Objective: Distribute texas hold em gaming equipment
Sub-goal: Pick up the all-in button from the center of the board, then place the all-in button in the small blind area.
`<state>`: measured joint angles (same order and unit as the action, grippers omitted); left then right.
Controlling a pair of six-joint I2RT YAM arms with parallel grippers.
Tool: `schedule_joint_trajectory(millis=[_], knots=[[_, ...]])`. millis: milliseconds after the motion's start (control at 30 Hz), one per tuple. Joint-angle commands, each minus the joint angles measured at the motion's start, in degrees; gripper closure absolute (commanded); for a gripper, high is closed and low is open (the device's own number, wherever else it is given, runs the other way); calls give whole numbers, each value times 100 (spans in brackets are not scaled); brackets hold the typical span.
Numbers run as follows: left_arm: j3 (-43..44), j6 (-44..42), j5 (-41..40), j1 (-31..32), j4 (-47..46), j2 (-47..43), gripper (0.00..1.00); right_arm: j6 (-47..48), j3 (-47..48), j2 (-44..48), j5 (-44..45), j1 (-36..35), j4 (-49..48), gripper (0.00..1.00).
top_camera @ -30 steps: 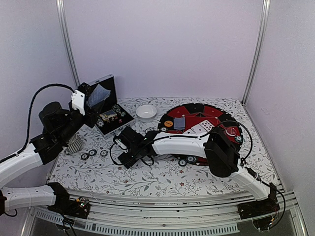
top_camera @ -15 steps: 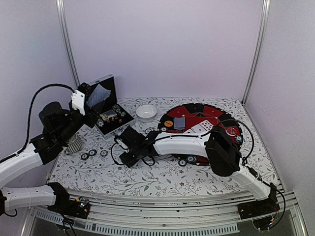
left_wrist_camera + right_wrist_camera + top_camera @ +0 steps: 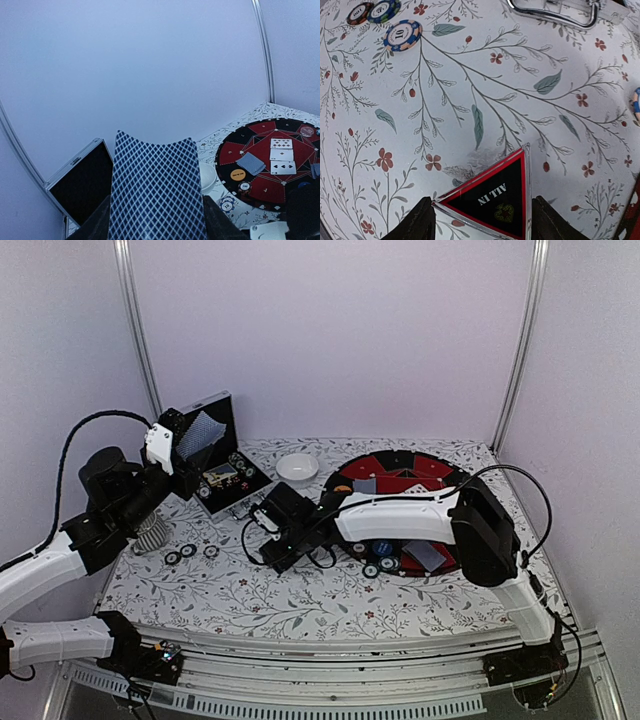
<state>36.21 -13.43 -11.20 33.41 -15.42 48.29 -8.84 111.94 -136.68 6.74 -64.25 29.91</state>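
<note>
My left gripper (image 3: 157, 231) is raised at the back left, shut on playing cards (image 3: 156, 190) with blue diamond backs; they stand upright between its fingers (image 3: 95, 227). From above, those cards (image 3: 200, 430) show in front of the open case. My right gripper (image 3: 480, 227) hangs low over the flowered cloth, shut on a black, red-edged triangular "ALL IN" marker (image 3: 497, 200). In the top view the right gripper (image 3: 270, 540) is left of the round red-and-black mat (image 3: 400, 472). Poker chips (image 3: 402, 35) lie ahead of it.
A black silver-edged case (image 3: 222, 465) stands open at the back left, a white bowl (image 3: 297, 467) beside it. Cards (image 3: 281, 155), an orange disc (image 3: 238, 174) and chips (image 3: 380, 566) lie on or by the mat. Three chips (image 3: 188, 552) lie at the left.
The right arm's elbow has swung to the right and its gripper has shifted slightly right, its jaws narrowing onto the triangle marker. The left arm has not moved.
</note>
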Motion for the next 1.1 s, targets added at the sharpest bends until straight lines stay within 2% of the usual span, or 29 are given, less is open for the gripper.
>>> schedule_joint_trajectory(millis=[0, 267, 500, 767, 1067], knots=[[150, 34, 29, -80, -67, -44, 49, -188, -585, 1078, 35, 299, -387, 46], [163, 38, 43, -82, -74, -44, 49, -256, -1839, 2066, -70, 1125, -740, 47], [150, 36, 30, -87, -66, -31, 49, -145, -1956, 1898, -78, 1663, -907, 49], [150, 25, 24, -89, -62, -4, 49, -170, -2346, 2065, 19, 1841, -928, 50], [154, 34, 53, -90, -66, 37, 49, -490, -4560, 3791, 358, 2138, -917, 49]])
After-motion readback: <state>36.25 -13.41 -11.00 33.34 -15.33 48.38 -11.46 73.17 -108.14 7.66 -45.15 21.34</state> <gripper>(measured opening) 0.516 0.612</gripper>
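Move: The all-in button is already pinched in the right hand, roughly 3 cm off the cloth. The blue button on the board lies about 24 cm to this hand's right, 2 cm ahead and 4 cm below. A small chip stack lies 19 cm right and 2 ahead, the face-down cards 34 right and 1 ahead, and the face-up cards 30 right and 14 ahead. From the left hand the blue button is some 40 cm right, 2 ahead and 32 below. Keeping its pinch on the all-in button, the right hand swings off the bare cloth to the right and forward, climbing almost 9 cm on the way and coming in towards the blue button on the board's near left part. After about 12 cm of forward reach it pauses briefly, then draws back some 5 cm and sinks while still going right, some 21 cm in all, with the hand turned about 20 degrees clockwise; the left hand stays put, high up, still holding its card. ##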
